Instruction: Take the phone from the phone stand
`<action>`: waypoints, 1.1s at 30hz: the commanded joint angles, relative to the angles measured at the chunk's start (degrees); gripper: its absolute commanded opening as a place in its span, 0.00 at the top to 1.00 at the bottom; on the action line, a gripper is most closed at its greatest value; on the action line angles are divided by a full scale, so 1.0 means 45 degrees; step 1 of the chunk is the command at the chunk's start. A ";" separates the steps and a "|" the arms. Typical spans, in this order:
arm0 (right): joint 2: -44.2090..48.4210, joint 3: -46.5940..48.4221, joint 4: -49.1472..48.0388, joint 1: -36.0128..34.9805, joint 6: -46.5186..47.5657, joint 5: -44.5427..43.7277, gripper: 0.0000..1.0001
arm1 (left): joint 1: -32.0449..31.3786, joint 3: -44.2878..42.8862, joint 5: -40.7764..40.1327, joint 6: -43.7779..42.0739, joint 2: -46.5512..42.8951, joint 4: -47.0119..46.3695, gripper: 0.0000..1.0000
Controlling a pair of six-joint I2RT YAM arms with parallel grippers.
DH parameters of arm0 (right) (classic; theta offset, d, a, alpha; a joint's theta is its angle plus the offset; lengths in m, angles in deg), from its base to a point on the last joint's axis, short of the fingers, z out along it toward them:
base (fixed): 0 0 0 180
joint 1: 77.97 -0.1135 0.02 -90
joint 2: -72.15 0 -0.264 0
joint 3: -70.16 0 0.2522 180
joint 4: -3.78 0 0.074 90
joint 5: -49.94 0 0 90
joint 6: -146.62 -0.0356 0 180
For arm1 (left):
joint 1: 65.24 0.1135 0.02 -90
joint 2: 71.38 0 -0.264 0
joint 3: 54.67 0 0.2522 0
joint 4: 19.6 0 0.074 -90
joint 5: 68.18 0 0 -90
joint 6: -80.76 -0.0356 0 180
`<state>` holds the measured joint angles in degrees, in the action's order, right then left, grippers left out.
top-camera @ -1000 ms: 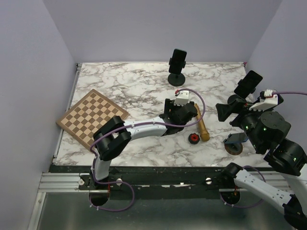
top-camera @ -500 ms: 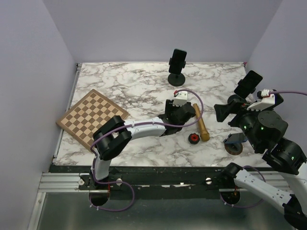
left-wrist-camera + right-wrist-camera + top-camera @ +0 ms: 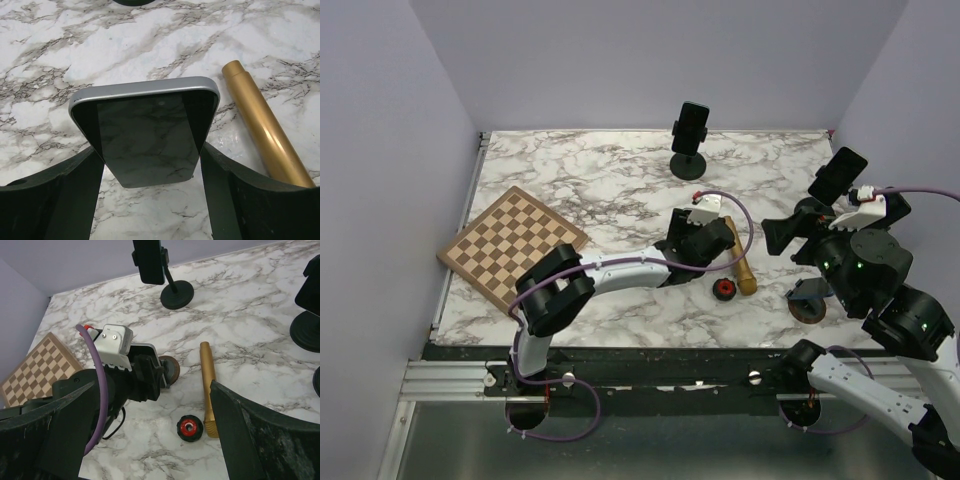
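Observation:
My left gripper (image 3: pixel 710 238) is mid-table, shut on a silver-edged phone (image 3: pixel 145 132) whose dark screen mirrors the marble. Both fingers (image 3: pixel 60 195) press on the phone's sides in the left wrist view. From the right wrist view the phone (image 3: pixel 148 346) stands on edge in that gripper. A round brown phone stand base (image 3: pixel 171 371) shows just beyond it. Whether the phone still sits in the stand I cannot tell. My right gripper (image 3: pixel 782 235) hovers open at the right, nothing between its fingers (image 3: pixel 240 435).
A gold cylinder (image 3: pixel 740 260) and a red-and-black cap (image 3: pixel 724 290) lie right of the left gripper. A chessboard (image 3: pixel 510 245) lies at the left. Two more stands with phones stand at the back (image 3: pixel 691 140) and at the right (image 3: pixel 835 178). A brown disc (image 3: pixel 808 302) lies near the right arm.
The left gripper's fingers have closed onto the phone, and it has barely moved. The right gripper has edged slightly left.

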<state>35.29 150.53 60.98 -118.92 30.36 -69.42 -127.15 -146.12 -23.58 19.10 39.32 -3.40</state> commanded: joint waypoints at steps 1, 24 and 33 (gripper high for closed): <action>0.0005 -0.0134 0.0171 -0.0090 -0.0142 0.0270 0.00 | -0.0060 -0.0692 -0.0500 0.0181 -0.0831 0.1064 0.66; 0.0751 -0.0244 0.0231 -0.0095 0.0259 -0.0702 0.00 | 0.1523 -0.1347 0.5193 0.2924 -0.3620 1.0432 1.00; -0.0436 0.0109 -0.0123 -0.0099 -0.0205 -0.0463 0.00 | 0.5732 -0.4197 0.8094 0.0416 -0.1180 1.2141 1.00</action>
<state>36.86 149.89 60.59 -118.92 30.01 -70.88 -108.68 -154.53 7.06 27.66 25.92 44.75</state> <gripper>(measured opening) 0.998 0.786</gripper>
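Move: The left hand already grips the phone, with the phone stand about 8 cm below it. The open table the phone goes towards lies some 16 cm left, 4 cm back and 11 cm down. The gold tube is about 13 cm right and 4 cm back, the red-and-black knob roughly 9 cm right and 13 cm back. From the right hand, that open spot lies about 30 cm left, 9 cm ahead and 33 cm down. Left hand, still pinching the phone, lifts up and back off the stand, swings left 13 cm, tipping down 35 degrees. ##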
